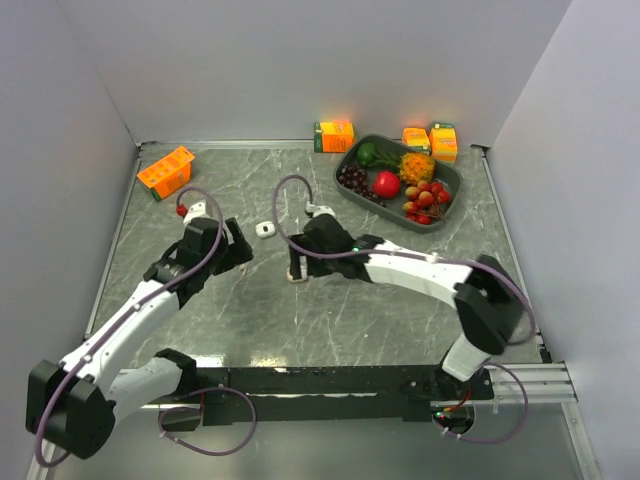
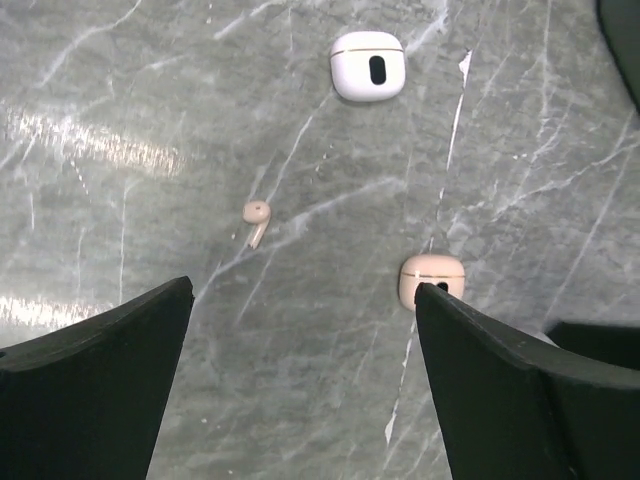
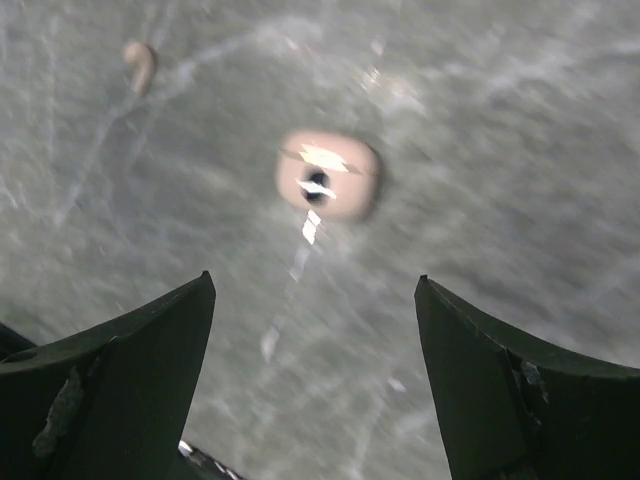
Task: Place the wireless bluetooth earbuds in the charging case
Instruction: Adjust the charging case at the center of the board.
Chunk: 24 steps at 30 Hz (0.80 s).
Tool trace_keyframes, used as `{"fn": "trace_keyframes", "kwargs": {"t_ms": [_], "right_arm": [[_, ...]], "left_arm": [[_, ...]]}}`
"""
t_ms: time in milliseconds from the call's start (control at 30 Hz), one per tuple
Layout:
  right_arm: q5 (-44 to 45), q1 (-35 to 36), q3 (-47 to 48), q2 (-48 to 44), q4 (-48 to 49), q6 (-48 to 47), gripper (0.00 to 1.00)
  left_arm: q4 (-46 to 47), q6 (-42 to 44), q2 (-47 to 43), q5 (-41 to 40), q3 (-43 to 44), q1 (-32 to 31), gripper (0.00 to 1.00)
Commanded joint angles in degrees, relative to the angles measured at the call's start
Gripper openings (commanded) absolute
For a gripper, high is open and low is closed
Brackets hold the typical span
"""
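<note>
A white charging case [image 2: 368, 66] lies shut on the marble table, also seen from above [image 1: 265, 229]. In the left wrist view a beige earbud [image 2: 256, 220] lies loose on the table. A beige charging case [image 2: 432, 279] sits partly behind my left gripper's right finger. My left gripper [image 2: 303, 290] is open, hanging above bare table with nothing between its fingers. In the blurred right wrist view my right gripper [image 3: 312, 282] is open and empty, with the beige case [image 3: 328, 174] ahead of it and the beige earbud [image 3: 140, 62] at far left. Both grippers [image 1: 240, 255] [image 1: 297, 265] hover mid-table.
An orange rack [image 1: 166, 170] stands at the back left. A grey tray [image 1: 450, 177] of toy fruit sits at the back right. Orange cartons [image 1: 334, 135] [image 1: 443, 142] stand against the back wall.
</note>
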Motion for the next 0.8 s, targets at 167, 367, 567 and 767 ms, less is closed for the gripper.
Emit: {"fn": "trace_keyframes", "kwargs": {"t_ms": [167,367,567,767], "right_arm": [[7.0,1.7,16.9,18.2,-11.6,6.1,0.92],[8.2,1.6,20.4,23.5,-15.1,6.4,0.91],[8.3,1.3,26.1,27.8,-18.2,6.1,0.88],[7.9,1.3,27.1,29.2,-19.0,5.8,0.81]], "left_arm": [[-2.2,-5.6,-18.2,-5.1,-4.0,-0.9,0.96],[-3.7,-5.9,-20.7,-7.1,-5.0,-1.8,0.96],[-4.4,-6.7,-23.2,-7.5,-6.3,-1.9,0.96],[-4.9,-7.2,-24.8,-8.0,-7.2,-1.9,0.97]]}}
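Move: The pink charging case lies about 3 cm ahead of the right hand, 3 cm to its left and 9 cm below. The white case is about 10 cm farther out than the pink one and 7 cm left of it; a loose pink earbud lies some 12 cm left of the pink case and 1 cm farther out. From the left hand, the pink case is about 11 cm to the right, 1 cm ahead and 13 cm down. Right hand sinks about 8 cm, forward-left, open fingers straddling the pink charging case; left hand rises, drawing back. ##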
